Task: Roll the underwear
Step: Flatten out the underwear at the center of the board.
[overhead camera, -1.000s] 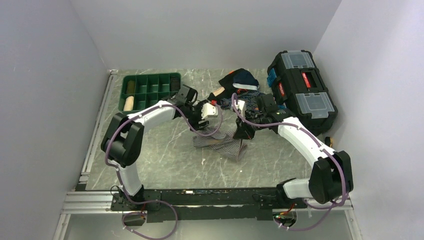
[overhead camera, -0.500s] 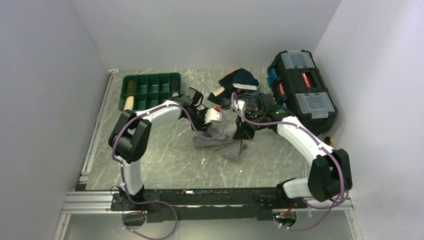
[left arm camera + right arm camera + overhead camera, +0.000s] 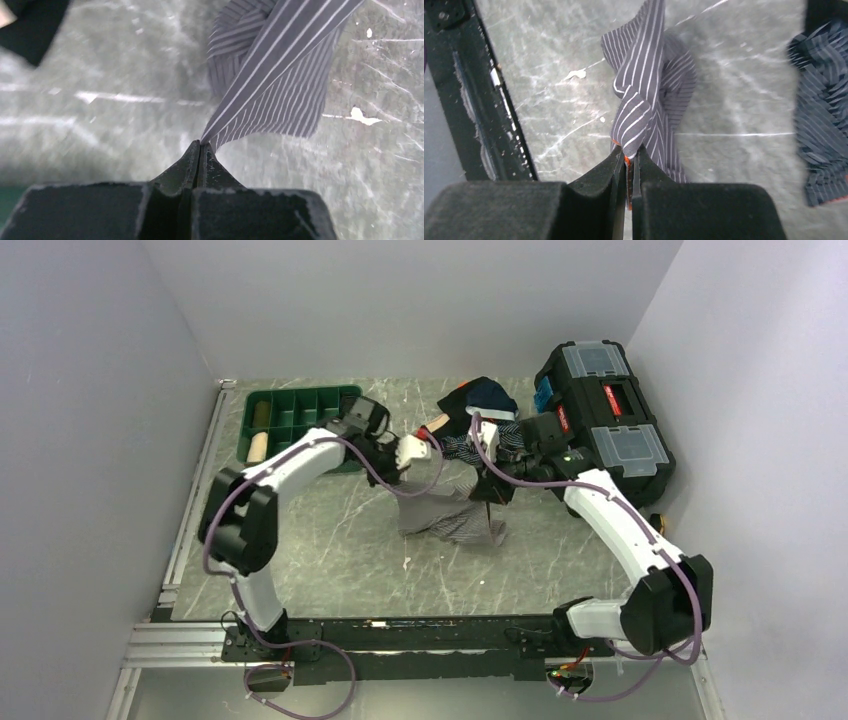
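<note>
The underwear [image 3: 446,514], grey cloth with fine light pinstripes, hangs stretched between my two grippers, its lower part sagging onto the marble table. My left gripper [image 3: 401,480] is shut on one corner; in the left wrist view the jaws [image 3: 200,145] meet on the tip of the underwear [image 3: 280,75]. My right gripper [image 3: 490,490] is shut on the opposite side; the right wrist view shows its jaws [image 3: 628,154] pinching an orange-edged fold of the underwear [image 3: 644,95], which drops twisted below.
A green compartment tray [image 3: 300,420] sits at the back left. A black toolbox [image 3: 605,420] stands at the back right. Dark garments [image 3: 480,402] lie piled between them, one a darker striped garment [image 3: 824,125]. The black front rail [image 3: 474,110] borders the table.
My left gripper has shut on the underwear's corner. Both grippers have risen a little, pulling the cloth up with them.
</note>
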`<state>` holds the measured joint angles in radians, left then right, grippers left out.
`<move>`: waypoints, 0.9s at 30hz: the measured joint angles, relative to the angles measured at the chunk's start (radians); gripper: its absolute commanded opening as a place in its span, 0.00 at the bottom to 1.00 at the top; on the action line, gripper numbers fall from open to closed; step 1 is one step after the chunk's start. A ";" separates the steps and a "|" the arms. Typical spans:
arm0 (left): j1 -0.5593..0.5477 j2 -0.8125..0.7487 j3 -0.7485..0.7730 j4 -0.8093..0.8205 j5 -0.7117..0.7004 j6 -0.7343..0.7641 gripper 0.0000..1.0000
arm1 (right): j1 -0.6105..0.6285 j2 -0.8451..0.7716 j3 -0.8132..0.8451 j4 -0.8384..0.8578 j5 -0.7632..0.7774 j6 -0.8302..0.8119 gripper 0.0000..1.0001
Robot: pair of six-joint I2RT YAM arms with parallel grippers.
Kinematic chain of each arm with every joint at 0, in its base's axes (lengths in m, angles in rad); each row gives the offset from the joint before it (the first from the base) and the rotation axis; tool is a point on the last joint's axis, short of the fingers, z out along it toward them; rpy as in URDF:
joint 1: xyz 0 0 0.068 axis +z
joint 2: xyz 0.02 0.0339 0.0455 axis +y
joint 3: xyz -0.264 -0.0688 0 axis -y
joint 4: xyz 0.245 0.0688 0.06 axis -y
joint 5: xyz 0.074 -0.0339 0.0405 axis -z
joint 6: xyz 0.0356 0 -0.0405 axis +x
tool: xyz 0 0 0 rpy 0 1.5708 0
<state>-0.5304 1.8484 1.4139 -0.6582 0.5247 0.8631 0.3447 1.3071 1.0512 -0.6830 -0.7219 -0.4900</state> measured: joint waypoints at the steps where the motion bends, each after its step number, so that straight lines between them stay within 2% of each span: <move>1: 0.019 -0.033 0.000 -0.019 -0.004 -0.019 0.00 | 0.000 -0.008 0.025 -0.006 0.013 0.003 0.00; 6: 0.092 -0.260 0.062 -0.058 -0.087 -0.093 0.00 | -0.002 -0.033 0.203 -0.017 0.086 0.021 0.00; 12: 0.085 -0.472 0.189 -0.014 -0.201 -0.125 0.00 | -0.003 -0.044 0.367 -0.011 0.127 0.003 0.00; 16: 0.053 -0.587 0.119 -0.008 -0.228 -0.140 0.00 | -0.003 -0.097 0.353 -0.021 0.099 -0.013 0.00; 20: -0.006 -0.659 0.023 -0.076 -0.237 -0.154 0.00 | -0.003 -0.139 0.339 -0.074 0.032 -0.034 0.00; 27: -0.061 -0.802 0.022 -0.206 -0.143 -0.222 0.00 | -0.001 -0.245 0.319 -0.186 -0.148 -0.095 0.00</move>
<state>-0.5919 1.0462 1.4361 -0.8646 0.3817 0.6415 0.3439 1.0618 1.3697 -0.8688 -0.8696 -0.5850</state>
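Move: The striped underwear is already pinched at a corner by each hand. Its middle hangs about 10 cm to the left hand's right and 6 cm back, a touch below it. From the right hand its middle is about 7 cm left, roughly 2 cm ahead and 6 cm below. The navy striped garment lies some 10 cm ahead and 17 cm right of the left hand, the green tray some 14 cm ahead and 19 cm left of it. The underwear is hoisted off the board by both hands, fingers staying shut on it: the left climbs fast by some 28 cm while pulling 7 cm left, away from the right, which rises about 16 cm and first reaches 5 cm forward. Both then draw back towards the bases, by roughly 10 cm, still high, with fingertips swung forward some 25 degrees. ##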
